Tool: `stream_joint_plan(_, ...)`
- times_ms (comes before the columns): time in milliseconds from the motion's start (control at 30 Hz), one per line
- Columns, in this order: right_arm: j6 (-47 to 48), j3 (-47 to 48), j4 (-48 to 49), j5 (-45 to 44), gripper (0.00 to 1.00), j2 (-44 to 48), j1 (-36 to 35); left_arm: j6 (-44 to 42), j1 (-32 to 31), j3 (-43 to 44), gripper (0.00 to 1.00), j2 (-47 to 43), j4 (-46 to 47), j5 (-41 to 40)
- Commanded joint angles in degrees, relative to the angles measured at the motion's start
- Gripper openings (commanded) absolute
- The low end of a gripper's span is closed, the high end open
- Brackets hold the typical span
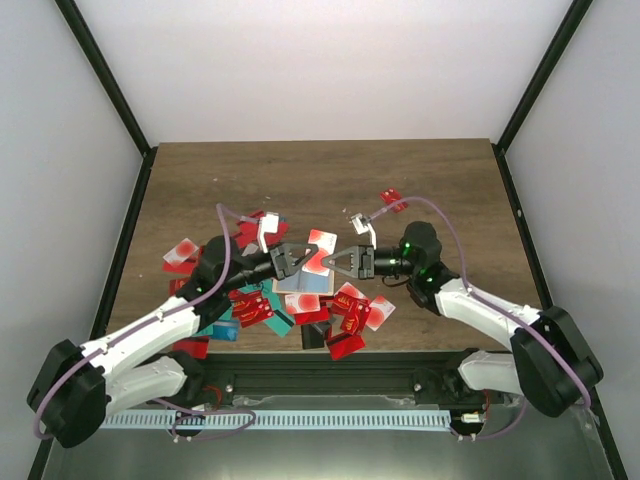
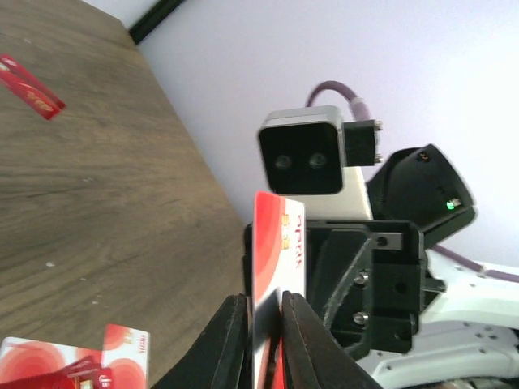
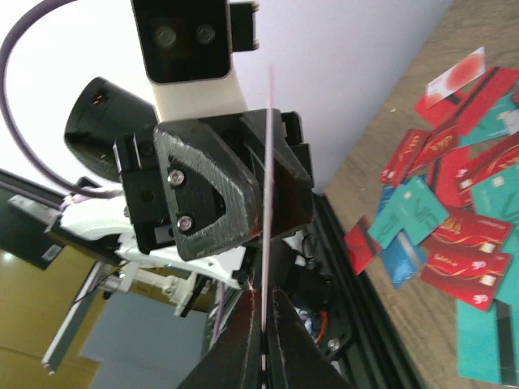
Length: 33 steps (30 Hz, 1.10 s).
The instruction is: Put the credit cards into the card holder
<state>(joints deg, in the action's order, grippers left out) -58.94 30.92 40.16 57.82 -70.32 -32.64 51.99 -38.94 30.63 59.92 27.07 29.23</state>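
One white-and-red credit card (image 1: pixel 320 246) hangs above the table's middle, held by my right gripper. My left gripper (image 1: pixel 300 258) is opening around its left edge. In the left wrist view the card (image 2: pixel 277 243) stands upright between my left gripper's (image 2: pixel 261 304) black fingers, with the right gripper just behind it. My right gripper (image 1: pixel 336 262) is shut on the same card, which the right wrist view shows edge-on as a thin line (image 3: pixel 268 186) running into my right gripper (image 3: pixel 263 296). Under the grippers lies the beige card holder (image 1: pixel 300 284), partly hidden.
Several red and teal cards (image 1: pixel 345 315) lie scattered on the wooden table (image 1: pixel 320 180) near its front edge, also seen in the right wrist view (image 3: pixel 454 203). One red card (image 1: pixel 392 198) lies apart at the back right. Black frame posts stand at both sides.
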Motion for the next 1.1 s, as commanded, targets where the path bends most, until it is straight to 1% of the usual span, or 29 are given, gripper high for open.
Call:
stream_joint_plan(0, 6.46, 6.07, -14.32, -6.09, 0.01, 0.1, -0.5, -5.34, 0.26, 0.97, 0.17, -2.36, -10.26, -9.4)
stream_joint_plan(67, 10.32, 8.55, -25.73, -12.34, 0.01, -0.76, -0.54, -7.96, 0.62, 2.18, 0.18, -2.86, -18.55, -15.74)
stream_joint_plan(133, 12.82, 10.83, -35.55, -17.03, 0.01, -2.77, -0.52, -9.84, 1.42, 2.77, 0.21, -2.88, -24.16, -19.83)
stream_joint_plan(233, 13.88, 13.3, -41.32, -19.43, 0.01, -7.52, -0.5, -11.61, 3.23, 3.22, 0.3, -2.05, -31.01, -24.72)
stream_joint_plan(267, 13.67, 13.75, -42.09, -19.68, 0.01, -8.96, -0.51, -11.72, 3.95, 3.43, 0.31, -1.44, -32.82, -26.78)
stream_joint_plan(367, 12.6, 14.62, -42.23, -19.85, 0.01, -13.56, -0.49, -13.45, 6.06, 3.72, 0.31, 1.5, -36.19, -29.49)
stream_joint_plan(467, 11.44, 15.6, -41.5, -19.64, 0.01, -17.36, -0.6, -15.25, 6.93, 3.63, 0.31, 5.25, -36.86, -30.51)
stream_joint_plan(533, 10.94, 16.47, -41.13, -19.31, 0.01, -19.75, -0.66, -16.49, 7.03, 3.59, 0.38, 7.66, -36.68, -30.96)
stream_joint_plan(600, 10.78, 17.45, -40.71, -18.94, 0.01, -22.06, -0.9, -17.44, 7.11, 4.0, 0.42, 10.24, -36.66, -31.05)
stream_joint_plan(800, 9.63, 19.6, -38.28, -17.94, 0.01, -27.32, -2.22, -19.32, 7.14, 5.03, 0.48, 16.71, -35.21, -29.96)
stream_joint_plan(1067, 8.53, 21.16, -36.41, -16.43, 0.01, -31.53, -3.31, -20.89, 7.43, 6.84, 0.49, 21.98, -34.32, -29.28)
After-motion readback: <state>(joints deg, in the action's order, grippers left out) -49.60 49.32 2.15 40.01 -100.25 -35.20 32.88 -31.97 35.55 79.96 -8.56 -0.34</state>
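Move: The right hand grips a red-and-white card whose left edge is still between the left fingers. The open card holder lies about 9 cm ahead, 4 cm left and 26 cm below the left hand; from the right hand it is some 10 cm ahead, 7 cm left and 25 cm down. Six centimetres nearer than the holder is a loose red-and-white card; a striped teal card is 10 cm nearer and 6 cm left of the holder, red cards 10 cm nearer and 12 cm right of it. The left fingers open and let go of the card. The left hand swings left and forward, then drops about 22 cm to the holder's left edge, its fingers tipping down to sit open above the strap. The right hand, still pinching the card, goes forward, then some 19 cm down towards the holder, edging left at the end as it tips about 45 degrees, fingers slanting down-left. ##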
